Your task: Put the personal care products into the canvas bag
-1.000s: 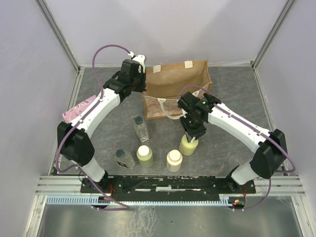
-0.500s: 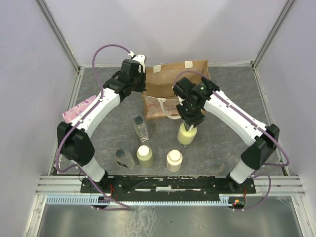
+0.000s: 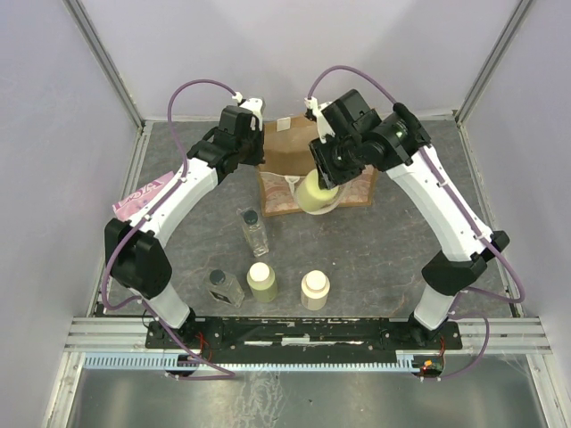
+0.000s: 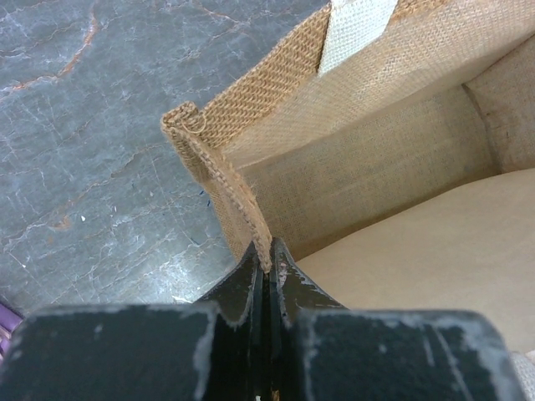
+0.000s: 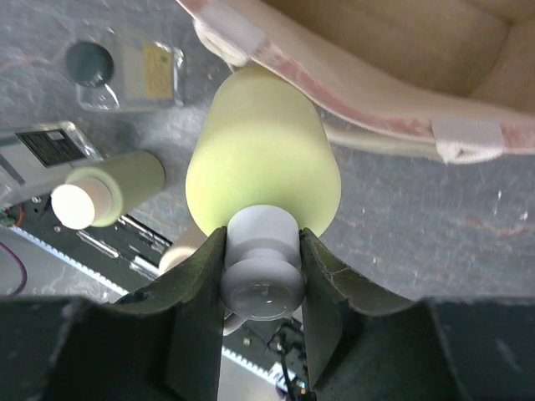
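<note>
The brown canvas bag (image 3: 343, 143) stands open at the back of the table. My left gripper (image 3: 260, 152) is shut on its left rim (image 4: 219, 171), pinching the woven edge between the fingertips (image 4: 269, 261). My right gripper (image 3: 326, 172) is shut on the cream-white top (image 5: 261, 263) of a pale yellow bottle (image 3: 313, 194), which hangs tilted in the air over the bag's front panel (image 5: 393, 117). On the table in front stand two clear bottles with black caps (image 3: 254, 232) (image 3: 225, 287) and two pale yellow bottles (image 3: 261, 281) (image 3: 314, 289).
A flat pink packet (image 3: 143, 192) lies at the left edge of the table, under the left arm. The bag's cream rope handle (image 3: 299, 203) droops over its front. Metal frame posts and pale walls close in the table's sides and back.
My right gripper has lifted the pale yellow bottle off the table and carried it up and back to the bag's front edge. The left gripper has kept its grip on the rim.
</note>
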Tool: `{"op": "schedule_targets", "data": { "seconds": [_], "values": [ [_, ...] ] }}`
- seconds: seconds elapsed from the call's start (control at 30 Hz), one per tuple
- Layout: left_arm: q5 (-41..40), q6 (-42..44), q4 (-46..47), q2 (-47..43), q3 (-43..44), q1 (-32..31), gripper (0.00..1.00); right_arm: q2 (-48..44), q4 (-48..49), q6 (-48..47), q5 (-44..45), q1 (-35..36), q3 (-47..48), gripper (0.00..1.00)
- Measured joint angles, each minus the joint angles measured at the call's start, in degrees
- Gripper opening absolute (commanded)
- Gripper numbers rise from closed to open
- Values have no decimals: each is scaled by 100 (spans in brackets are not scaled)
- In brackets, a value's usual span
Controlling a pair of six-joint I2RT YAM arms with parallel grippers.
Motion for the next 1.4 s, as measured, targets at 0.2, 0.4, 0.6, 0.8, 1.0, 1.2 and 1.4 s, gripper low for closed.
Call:
{"op": "schedule_targets", "data": {
  "seconds": [0.2,0.4,0.6,0.8,1.0,1.2,1.4],
  "values": [
    [2,0,0,0,0,2,3,0,925,-404,-94,0,55,0],
    [0,-2,0,0,0,4,3,101,1705,-713,-184,-59,597,0],
    [0,-2,0,0,0,4,3,66,2411,-901,-177,-247,627,0],
    [96,-2,2,0,0,4,3,7,2555,-935,-173,-815,221,0],
    [120,-2,-48,0,57,4,3,197,2522,-940,-160,-1410,-66,0],
    [122,-2,-94,-2,98,4,3,796,2452,-975,-90,-1550,-133,0],
    [116,-2,-116,-2,118,4,3,1233,2262,-975,57,-1537,-236,0]
  ]
}}
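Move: The pump bottle already hangs by its neck from the right fingers, just short of the canvas bag; the middle of the bag's opening is about 17 cm ahead of that hand, level sideways and some 9 cm below. A clear bottle stands 3 cm back and roughly 16 cm left, a cream white-capped bottle 15 cm back and 3 cm left, both some 24 cm down. From the left hand, pinching the bag's left rim, the opening's middle is about 13 cm right, 3 cm ahead. The pump bottle, kept in the right fingers, goes up and over the bag's front edge: the hand first rises 10 cm while reaching forward and a little left, its fingers swinging up about 25 degrees. It then carries on forward, drifts right and sinks nearly 15 cm into the bag's opening, the fingers tipping partly back down. The left hand keeps its pinch on the rim. ##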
